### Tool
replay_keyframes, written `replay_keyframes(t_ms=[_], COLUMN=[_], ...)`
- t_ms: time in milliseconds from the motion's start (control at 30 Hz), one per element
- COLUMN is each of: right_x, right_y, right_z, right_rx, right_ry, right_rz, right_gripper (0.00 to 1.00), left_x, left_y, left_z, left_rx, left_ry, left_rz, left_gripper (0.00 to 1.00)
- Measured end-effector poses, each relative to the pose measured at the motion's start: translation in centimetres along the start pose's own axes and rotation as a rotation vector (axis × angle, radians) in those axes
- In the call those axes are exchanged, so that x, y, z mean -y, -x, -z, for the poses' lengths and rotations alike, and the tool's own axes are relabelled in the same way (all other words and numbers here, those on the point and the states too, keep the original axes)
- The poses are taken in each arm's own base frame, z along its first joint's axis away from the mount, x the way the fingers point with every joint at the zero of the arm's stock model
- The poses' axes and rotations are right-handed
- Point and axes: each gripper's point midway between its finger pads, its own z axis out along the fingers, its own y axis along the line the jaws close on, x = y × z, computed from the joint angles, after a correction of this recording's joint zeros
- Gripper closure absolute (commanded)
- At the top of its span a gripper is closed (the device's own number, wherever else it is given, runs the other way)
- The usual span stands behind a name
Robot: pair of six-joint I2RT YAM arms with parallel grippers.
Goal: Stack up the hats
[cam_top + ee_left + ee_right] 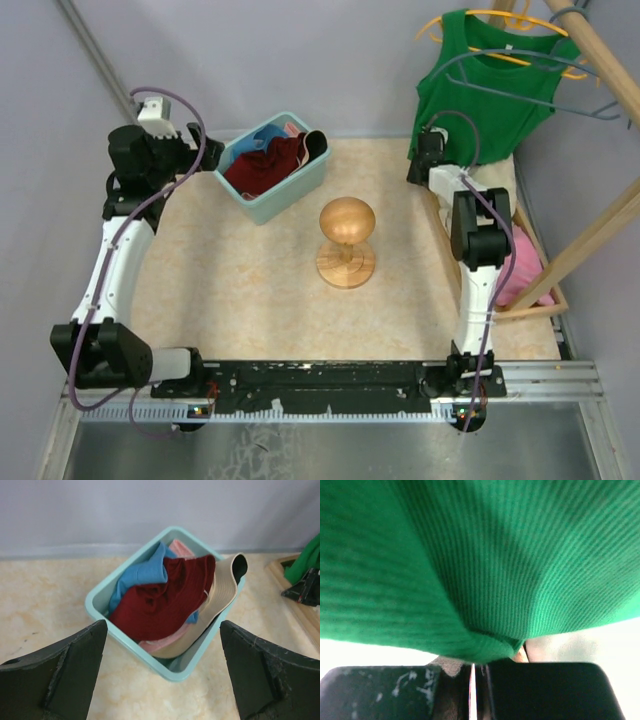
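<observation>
The hats lie piled in a teal basket at the back left: a dark red one on top, a blue one behind it, a pink one under them, and a beige one against the right wall. My left gripper hovers open just in front of the basket's near corner, holding nothing; from above it sits at the basket's left side. My right gripper is at the back right, shut, its tips under the hem of the green tank top.
A wooden mushroom-shaped stand rises in the middle of the table. The green tank top hangs on a hanger from a wooden rack at the back right. Pink fabric lies on the rack's base behind the right arm.
</observation>
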Motion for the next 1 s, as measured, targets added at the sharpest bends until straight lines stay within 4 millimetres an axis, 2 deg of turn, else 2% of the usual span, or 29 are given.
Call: replay_keyframes(t_ms=[133,333,433,533,600,667,767,800,1000], right_x=[2.6,6.5,7.1,6.8,6.3,5.3,3.3,2.3,-3.5], right_y=[0.6,1.6,1.7,1.8,1.6,1.6,2.1,2.8,8.2], right_z=[-0.2,-0.4,-0.4,-0.4,-0.1,0.6,3.1,4.5,14.2], right_rx=[-0.005,0.001,0.004,0.009,0.011,0.016,0.034,0.055,0.246], right_ry=[-0.039,-0.105,-0.11,-0.089,-0.058,-0.014,0.09,0.145,0.485], right_rz=[-0.029,-0.057,-0.058,-0.053,-0.047,-0.045,-0.042,-0.044,-0.132], right_gripper=[1.0,1.0,1.0,0.97,0.66,0.44,0.04,0.01,0.01], left_x=[-0.8,-0.5,-0.5,-0.7,-1.0,-1.3,-2.0,-2.4,-3.5], left_y=[-2.2,-2.3,-2.6,-2.4,-3.2,-4.2,-5.2,-5.4,-6.8], left_z=[-0.1,0.0,-0.3,-1.8,-2.4,-2.7,-3.8,-4.4,-8.3], left_rx=[-0.078,-0.084,-0.116,-0.148,-0.174,-0.209,-0.257,-0.268,-0.31], left_ry=[0.043,0.027,0.023,0.012,0.017,0.026,0.041,0.042,0.007], left_rz=[0.045,0.047,0.059,0.067,0.076,0.088,0.09,0.081,0.049], left_gripper=[0.0,0.01,0.01,0.01,0.01,0.01,0.01,0.01,0.01])
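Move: The rack's tray has its left rail, far end, right beside the right hand's shut fingers, about 2 cm to the right and level forward. The green shirt hangs some 27 cm above that hand, 8 cm right and 3 cm ahead; a white cloth lies 19 cm right, level forward. From the left hand, the dark red hat in the bin is about 12 cm ahead, 10 cm right and 24 cm below; the blue hat is 5 cm beyond it and 3 cm left. The tray's left rail is pushed on to the right by the right hand's shut fingers, roughly 7 cm. That hand then turns back, opening wide and tilting up as it lifts about 15 cm, goes 10 cm left and backs off a little, clear of the rack. Over the bin, the open left hand sinks and then also reaches forward towards the hats, about 8 cm each way, tipping down. ##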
